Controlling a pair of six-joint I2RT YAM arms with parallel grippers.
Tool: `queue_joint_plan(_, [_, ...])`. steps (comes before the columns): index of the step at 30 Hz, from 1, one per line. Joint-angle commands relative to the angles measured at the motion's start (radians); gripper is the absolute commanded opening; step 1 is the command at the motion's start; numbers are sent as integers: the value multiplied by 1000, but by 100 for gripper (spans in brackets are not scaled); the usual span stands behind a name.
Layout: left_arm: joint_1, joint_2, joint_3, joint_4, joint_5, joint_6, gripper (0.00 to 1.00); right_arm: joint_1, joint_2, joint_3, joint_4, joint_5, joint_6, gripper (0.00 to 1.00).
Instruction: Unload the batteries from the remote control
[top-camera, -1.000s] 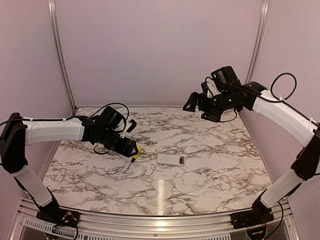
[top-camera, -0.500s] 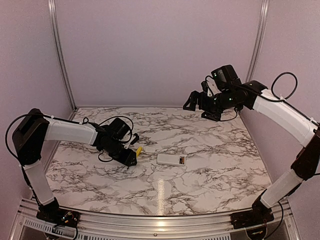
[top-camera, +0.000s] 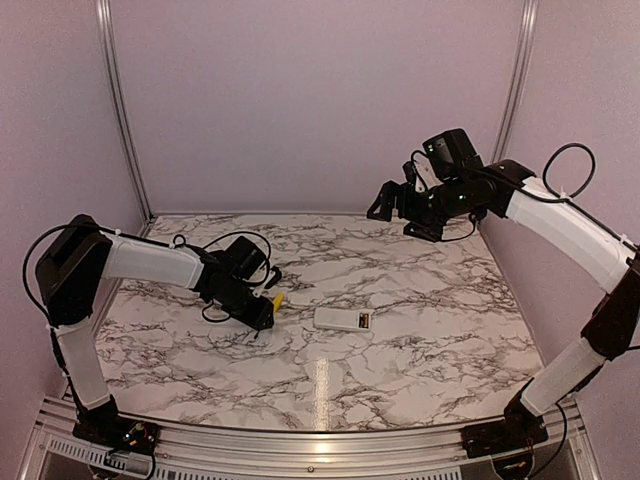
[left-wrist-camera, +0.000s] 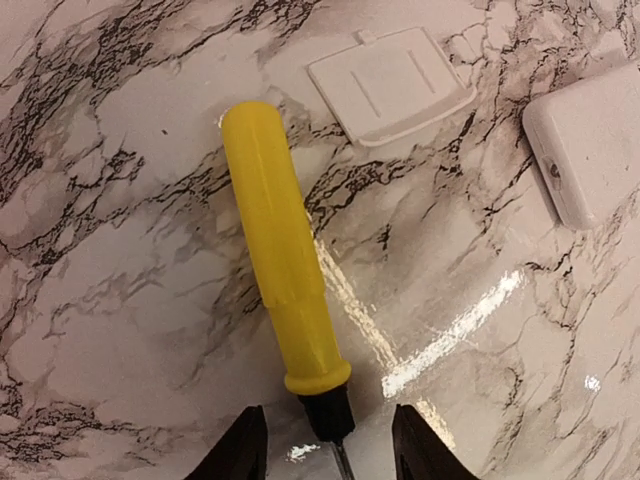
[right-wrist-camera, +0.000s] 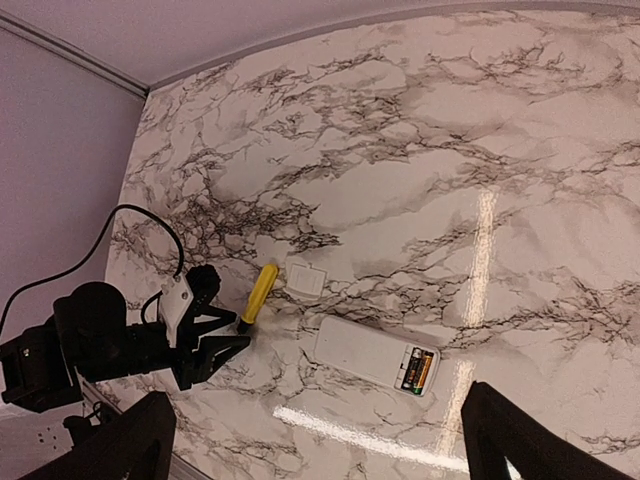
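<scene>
The white remote control (top-camera: 340, 320) lies flat mid-table, its recess facing up with two batteries (right-wrist-camera: 418, 370) side by side in it, one gold, one dark. My left gripper (left-wrist-camera: 330, 450) is low over the marble just left of the remote. Its jaws stand apart on either side of the black collar of a yellow-handled screwdriver (left-wrist-camera: 282, 250), with a gap on each side. In the top view the left gripper (top-camera: 262, 315) sits at the screwdriver's near end. My right gripper (top-camera: 385, 205) hangs high at the back right, wide open and empty.
The loose white battery cover (left-wrist-camera: 390, 72) lies just beyond the screwdriver's handle tip, left of the remote's corner (left-wrist-camera: 590, 150). Purple walls with metal posts enclose the marble table (top-camera: 420, 370). The left arm's black cable (top-camera: 235, 240) loops above it.
My left arm has dropped lower and its gripper has settled at the screwdriver's shaft end, jaws narrowing round it. The right arm, the remote and the cover have not moved.
</scene>
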Motion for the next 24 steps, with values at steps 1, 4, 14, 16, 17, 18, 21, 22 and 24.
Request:
queue_joint_plan(1, [0,27,43,-2,-57,24,44,-12,13,27,-17,11,4,98])
queue_joint_plan(4, [-1,36,49,-6,-73,36,43,-12,14,24,-9,8,8,98])
queue_joint_plan(14, [-19,70,63,-10,-75,47,31,-12,15,30,-11,14,15,98])
queue_joint_plan(16, [-22,70,60,-9,-76,46,26,-12,14,29,-12,14,17,98])
queue_joint_plan(17, [-23,70,59,-9,-77,47,24,-12,13,27,-13,13,17,98])
queue_joint_plan(18, [-24,70,59,-7,-80,47,22,-12,13,25,-12,12,19,98])
queue_joint_plan(21, [-27,67,52,-7,-86,44,15,-12,12,22,-11,12,22,98])
queue_joint_plan(22, [-26,66,50,-8,-88,42,13,-12,12,22,-11,11,21,98])
queue_joint_plan(24, [-30,66,48,-9,-90,36,7,-13,13,19,-7,8,23,98])
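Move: The left hand hangs low over the black neck of the screwdriver, astride its line. The middle of the yellow handle lies about 5 cm ahead of this hand, 2 cm right and 1 cm lower. The battery cover is roughly 9 cm ahead and 7 cm right, the remote control's middle about 2 cm ahead and 19 cm right, both flat on the table. From the right hand, the yellow handle is nearly level, about 29 cm left and 27 cm below. The left hand's half-open fingers close and pinch the screwdriver across its collar, where the yellow handle meets the black neck. To get there the hand slides about 1 cm forward up the tool towards the handle, tilting some 5 degrees, then settles half a centimetre down and stays there while the fingers finish closing. ##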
